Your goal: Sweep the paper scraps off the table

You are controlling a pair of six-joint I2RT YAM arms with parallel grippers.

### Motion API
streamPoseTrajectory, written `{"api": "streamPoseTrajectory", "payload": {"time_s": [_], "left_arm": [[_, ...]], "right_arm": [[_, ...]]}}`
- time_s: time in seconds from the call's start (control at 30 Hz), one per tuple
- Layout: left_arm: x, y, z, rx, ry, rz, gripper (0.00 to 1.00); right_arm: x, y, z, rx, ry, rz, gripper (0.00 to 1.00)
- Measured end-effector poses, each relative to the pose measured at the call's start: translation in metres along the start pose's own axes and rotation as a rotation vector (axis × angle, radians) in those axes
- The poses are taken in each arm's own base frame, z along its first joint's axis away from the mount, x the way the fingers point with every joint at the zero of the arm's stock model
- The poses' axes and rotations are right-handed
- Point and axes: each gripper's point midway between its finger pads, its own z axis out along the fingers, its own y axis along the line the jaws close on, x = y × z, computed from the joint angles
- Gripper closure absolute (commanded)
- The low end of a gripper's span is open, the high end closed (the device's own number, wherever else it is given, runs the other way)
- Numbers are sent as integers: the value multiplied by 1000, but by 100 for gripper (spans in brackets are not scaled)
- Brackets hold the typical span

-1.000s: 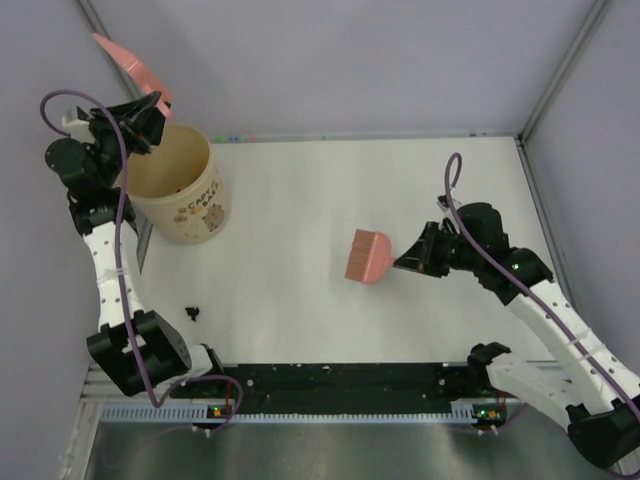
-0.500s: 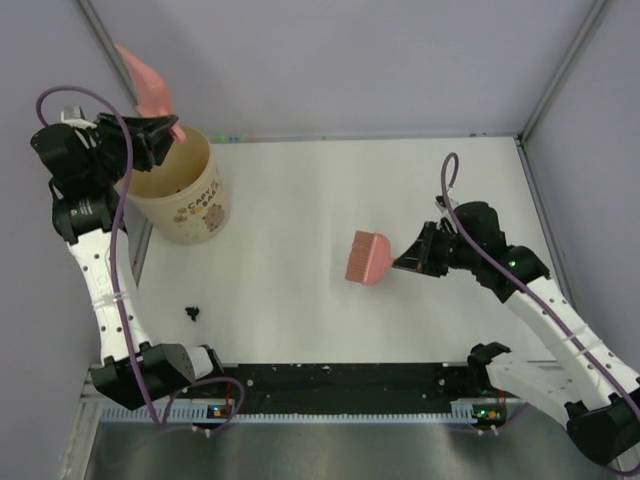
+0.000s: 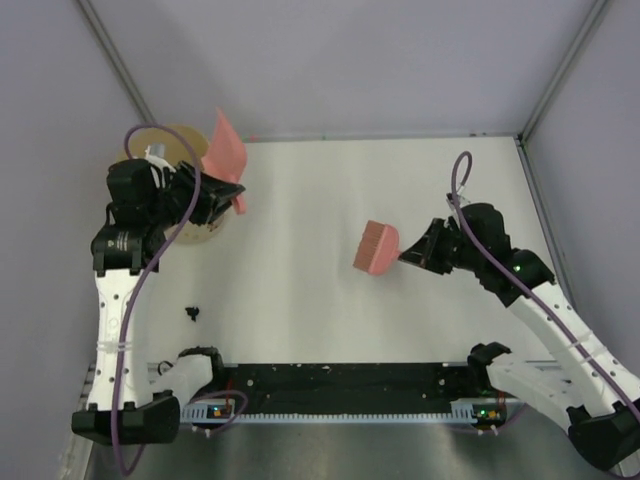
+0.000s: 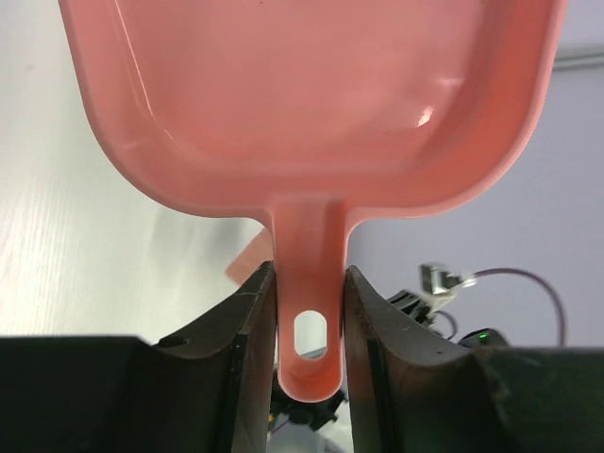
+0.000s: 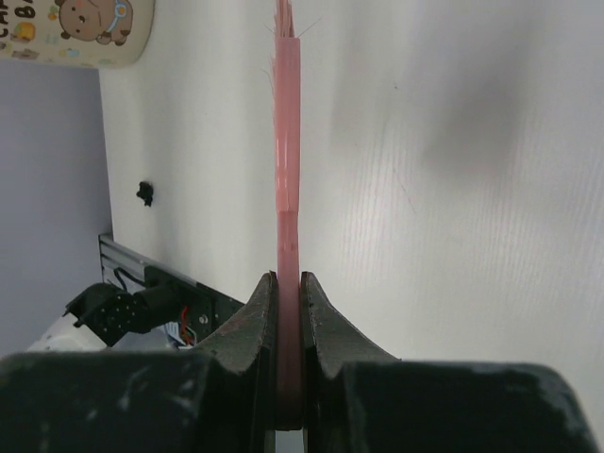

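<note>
One black paper scrap (image 3: pixel 192 313) lies on the white table (image 3: pixel 300 310) near the front left; the right wrist view shows this scrap (image 5: pixel 143 192) too. My left gripper (image 3: pixel 236 196) is shut on the handle of a pink dustpan (image 3: pixel 226 153), which is tilted up in the air beside the bin. In the left wrist view the dustpan (image 4: pixel 311 104) looks empty, its handle clamped in the left gripper (image 4: pixel 310 276). My right gripper (image 3: pixel 408 256) is shut on a pink brush (image 3: pixel 376 248) over the middle right of the table. The brush (image 5: pixel 287 142) shows edge-on in the right gripper (image 5: pixel 287 279).
A beige bin with a bear print (image 3: pixel 168 142) stands at the back left, partly behind my left arm; its lower edge (image 5: pixel 80 28) shows in the right wrist view. A black strip (image 3: pixel 330 385) runs along the table's near edge. Grey-lilac walls enclose the table.
My left arm has swung the dustpan from above the bin at the back left corner to the bin's right side, over the table. The brush has shifted slightly farther back.
</note>
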Motion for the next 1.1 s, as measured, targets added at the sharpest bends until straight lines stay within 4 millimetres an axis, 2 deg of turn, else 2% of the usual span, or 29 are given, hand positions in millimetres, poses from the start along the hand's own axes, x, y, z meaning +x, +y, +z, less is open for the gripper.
{"api": "streamPoseTrajectory", "payload": {"time_s": [0.17,0.4,0.57,0.77,0.97,1.1], "left_arm": [[51,32,10,-104,133,73,100],[105,100,16,-305,301,173,100],[126,148,12,-434,374,229,100],[144,200,7,-569,463,271,100],[163,237,5,-677,566,319,100],[172,254,3,-730,615,355,100]], "right_arm": [[-10,-2,-10,5,-96,38,100],[-8,-24,-12,55,-186,132,100],[-3,-43,-13,90,-246,216,100],[12,-70,-11,117,-308,352,100],[22,-92,-11,135,-366,468,100],[23,-103,-14,150,-406,509,100]]}}
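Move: The left hand holds the dustpan high; the open table it is brought down to lies about 11 cm back, 2 cm right and 38 cm below. The last scrap is about 11 cm back, 13 cm left and 37 cm below; the bin about 14 cm ahead, 13 cm left and 26 cm below. The right hand holds the brush; the bare table ahead of its arm is 2 cm back, 8 cm right and 21 cm below. The scrap lies some 51 cm left of it, 3 cm back and 21 cm below. Down by nearly 30 cm and back some 11 cm goes the left hand, keeping its grip on the dustpan handle while the wrist swings until the fingers point almost straight at the table. The right hand, still gripping the brush, moves about 8 cm right and, after a slight rise, 7 cm down, turning clockwise. ##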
